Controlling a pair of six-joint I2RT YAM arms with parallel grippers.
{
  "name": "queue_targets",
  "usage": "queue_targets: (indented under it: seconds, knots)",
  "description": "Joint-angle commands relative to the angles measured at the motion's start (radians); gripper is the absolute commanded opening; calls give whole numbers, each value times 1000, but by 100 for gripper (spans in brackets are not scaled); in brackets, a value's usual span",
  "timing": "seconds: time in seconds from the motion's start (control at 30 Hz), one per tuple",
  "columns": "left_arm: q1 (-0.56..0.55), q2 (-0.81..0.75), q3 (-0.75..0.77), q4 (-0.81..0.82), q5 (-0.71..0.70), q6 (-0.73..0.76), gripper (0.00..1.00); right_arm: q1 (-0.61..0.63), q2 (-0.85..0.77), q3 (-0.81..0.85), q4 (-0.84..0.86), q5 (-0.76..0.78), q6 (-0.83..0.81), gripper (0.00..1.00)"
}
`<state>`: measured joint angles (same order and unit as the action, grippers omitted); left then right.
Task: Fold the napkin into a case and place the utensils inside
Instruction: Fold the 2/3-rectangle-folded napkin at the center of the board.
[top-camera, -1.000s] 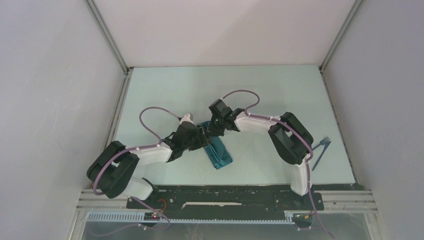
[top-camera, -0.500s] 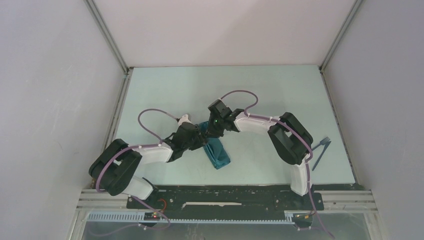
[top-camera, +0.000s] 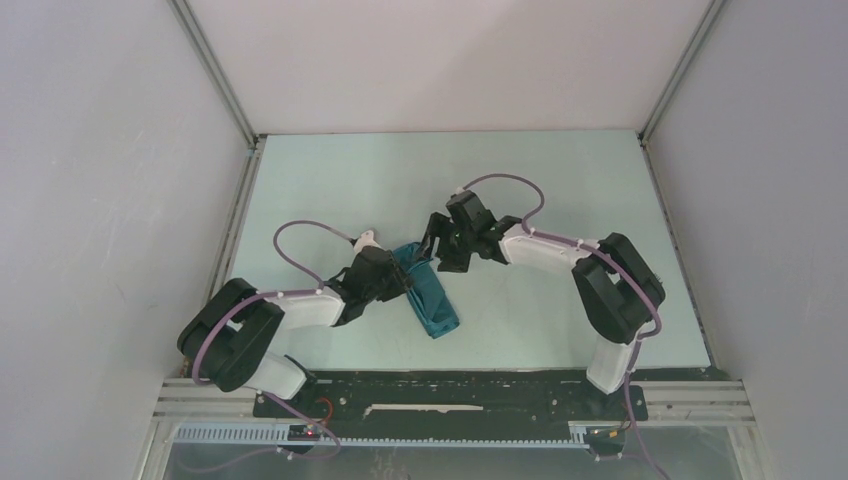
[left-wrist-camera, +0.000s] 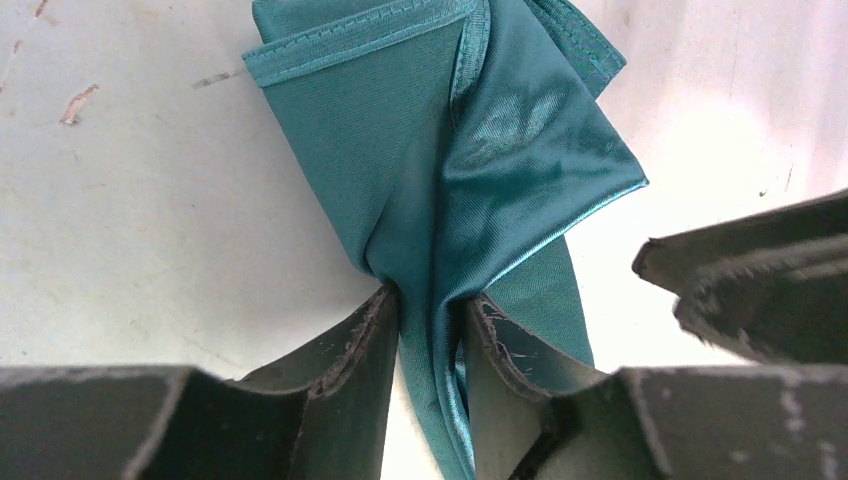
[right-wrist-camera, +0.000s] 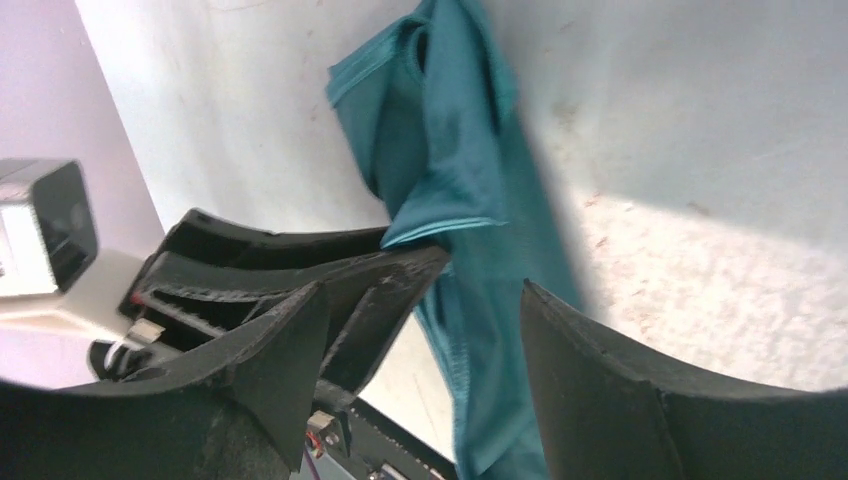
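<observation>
The teal satin napkin (top-camera: 432, 300) lies folded as a narrow oblong strip, slanting across the middle of the table, with its far end bunched up. My left gripper (top-camera: 406, 281) is at that far end, shut on a pinched fold of the napkin (left-wrist-camera: 470, 150) between its fingertips (left-wrist-camera: 385, 310). My right gripper (top-camera: 436, 246) hovers just beyond and to the right of it, open, with nothing held. In the right wrist view the napkin (right-wrist-camera: 450, 160) runs under the gap of the right gripper (right-wrist-camera: 422, 290). The utensils are hidden.
The pale table (top-camera: 540, 180) is walled by grey panels at left, right and back. The right arm's elbow (top-camera: 620, 290) hangs over the table's right side. The arms' black base rail (top-camera: 450, 385) runs along the near edge.
The right gripper opened, let go of the napkin and drew back up and to the right, its elbow swinging right. The left gripper narrowed onto the napkin's fold.
</observation>
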<state>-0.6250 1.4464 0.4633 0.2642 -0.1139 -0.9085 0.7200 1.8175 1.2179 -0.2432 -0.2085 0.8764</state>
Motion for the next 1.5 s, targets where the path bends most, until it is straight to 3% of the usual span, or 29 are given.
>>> queue_targets:
  seconds: [0.0,0.37,0.73,0.83,1.0,1.17,1.23,1.47]
  knots:
    - [7,29,-42,-120,-30,16,39,-58,-9,-78,163,-78,12,77]
    - [7,21,-49,-115,-17,16,38,-164,161,-113,537,-343,-68,71]
    - [7,8,-54,-107,-1,10,36,-169,223,-85,597,-420,-116,66]
    - [7,-8,-58,-108,-1,10,35,-164,224,-67,582,-432,-130,56]
    - [7,-20,-69,-94,1,13,35,-136,205,-47,569,-444,-91,32]
    - [7,-26,-87,-55,17,24,37,-70,223,1,539,-385,25,18]
    - [7,-28,-90,-48,30,26,39,-48,241,19,532,-336,63,10]
    - [36,-193,-159,-110,51,31,66,-19,279,59,510,-270,82,9]
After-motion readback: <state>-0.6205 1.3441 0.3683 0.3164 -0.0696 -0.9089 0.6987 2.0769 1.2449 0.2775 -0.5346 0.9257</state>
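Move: The napkin's loose flap at its far end lies about 3 cm ahead of the right hand, 1 cm to its left and some 5 cm below. From the same hand, the middle of the folded napkin is roughly 5 cm back and directly below in side-to-side terms, also 5 cm down, and the left gripper's tips are about 4 cm back and 4 cm left. From the left hand, already at the napkin's crease, the flap is about 6 cm ahead and 4 cm to the right, level in height. Forward and down, after a brief dip to the right, the right hand reaches some 5 cm to the napkin's far flap, rolling about 20 degrees so its left side rises. It shuts its fingers on the cloth, lifts and carries left about 7 cm, easing back slightly. The left hand stays at the crease, then opens wider and draws back and up a little. ##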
